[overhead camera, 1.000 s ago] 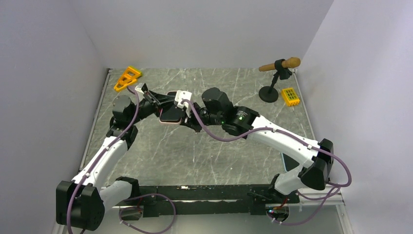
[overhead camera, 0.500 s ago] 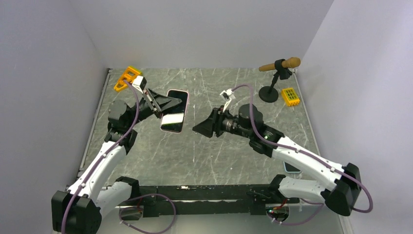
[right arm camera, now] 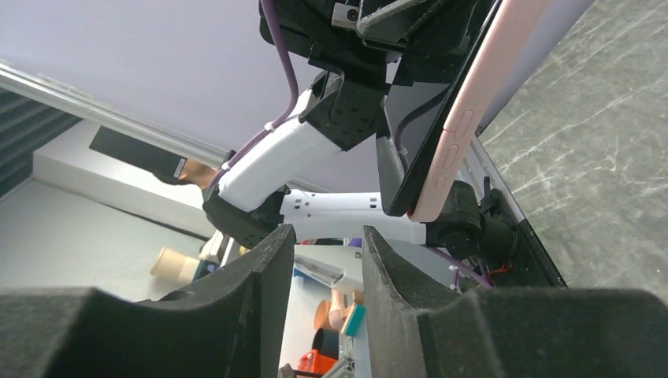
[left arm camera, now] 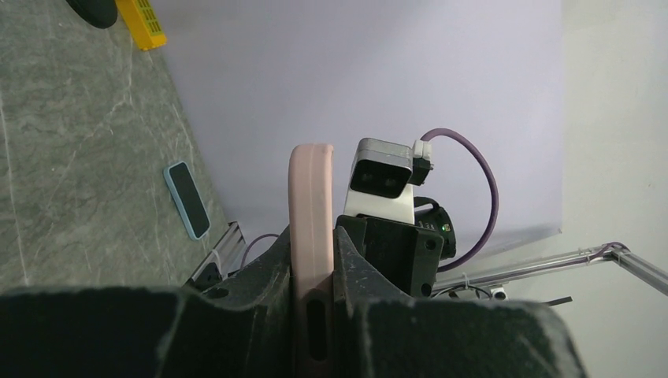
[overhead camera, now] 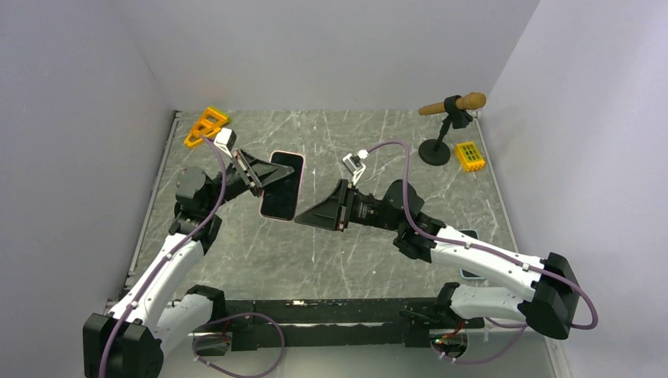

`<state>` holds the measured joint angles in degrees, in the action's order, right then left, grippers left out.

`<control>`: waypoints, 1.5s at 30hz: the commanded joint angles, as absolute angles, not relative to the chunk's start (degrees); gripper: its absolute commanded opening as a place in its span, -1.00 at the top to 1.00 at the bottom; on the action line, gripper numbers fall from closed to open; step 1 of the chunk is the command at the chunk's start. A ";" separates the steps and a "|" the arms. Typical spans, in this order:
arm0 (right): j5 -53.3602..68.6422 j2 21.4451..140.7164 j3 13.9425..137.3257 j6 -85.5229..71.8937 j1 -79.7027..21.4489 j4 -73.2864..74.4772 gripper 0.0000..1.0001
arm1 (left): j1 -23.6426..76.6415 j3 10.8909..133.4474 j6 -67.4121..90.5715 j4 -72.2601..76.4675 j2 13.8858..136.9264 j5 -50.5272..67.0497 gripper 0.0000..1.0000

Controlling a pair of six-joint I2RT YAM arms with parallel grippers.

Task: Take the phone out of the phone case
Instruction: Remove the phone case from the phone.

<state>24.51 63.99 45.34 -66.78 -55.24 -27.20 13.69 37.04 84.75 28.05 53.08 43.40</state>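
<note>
My left gripper (overhead camera: 264, 175) is shut on a phone (overhead camera: 281, 186) with a dark screen, still in its pink phone case (overhead camera: 302, 173), and holds it tilted above the table's left-centre. In the left wrist view the pink case (left arm camera: 310, 197) stands edge-on between the left gripper's (left arm camera: 313, 236) jaws. My right gripper (overhead camera: 298, 222) hovers just right of the phone's lower end, apart from it and pointing at it. In the right wrist view its jaws (right arm camera: 324, 236) stand open and empty, with the case's pink side and buttons (right arm camera: 461, 130) above them.
An orange frame (overhead camera: 206, 126) lies at the back left corner. A microphone on a stand (overhead camera: 450, 110) and a yellow block (overhead camera: 469, 155) stand at the back right. A second phone in a blue case (left arm camera: 187, 199) lies flat near the right arm.
The right gripper has come off the phone, opened, swung away to the right and drawn back near the phone's lower end. The left gripper has raised and turned the phone flatter.
</note>
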 commanded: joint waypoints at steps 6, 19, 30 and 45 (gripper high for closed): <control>23.74 65.75 46.12 -67.69 -55.72 -31.92 0.21 | 14.11 37.29 86.81 36.02 53.32 42.59 1.00; 22.54 69.88 47.54 -67.28 -55.64 -32.17 0.20 | 15.81 37.44 88.23 37.64 53.60 42.34 1.00; 21.14 75.81 52.67 -72.22 -52.75 -36.59 0.51 | 19.14 35.92 85.15 33.74 52.74 42.12 1.00; 26.31 74.08 47.77 -83.55 -49.20 -49.37 1.00 | 12.55 31.75 73.10 34.02 43.54 51.89 -0.99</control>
<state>29.47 76.62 47.68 -80.95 -50.63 -39.79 14.96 31.66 80.93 34.79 49.89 45.60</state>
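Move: The phone, screen up in its pink case, is held between the left fingers; its middle lies some 3 cm back of that hand, at about its height. From the open right hand, the phone's middle is roughly 8 cm ahead, 6 cm to the left and 4 cm lower. The near right corner, where the right fingers will go, is only about 3 cm to the left, 1 cm ahead and 3 cm below. The right fingers close on the phone's near edge, the lower one slipping between phone and pink case, after the hand eases left and down about 3 cm each way and works forward; it then rises some 2 cm, still shut. The left hand keeps its pinch, nearly still, until then, and opens wide, drawing back a couple of centimetres. ##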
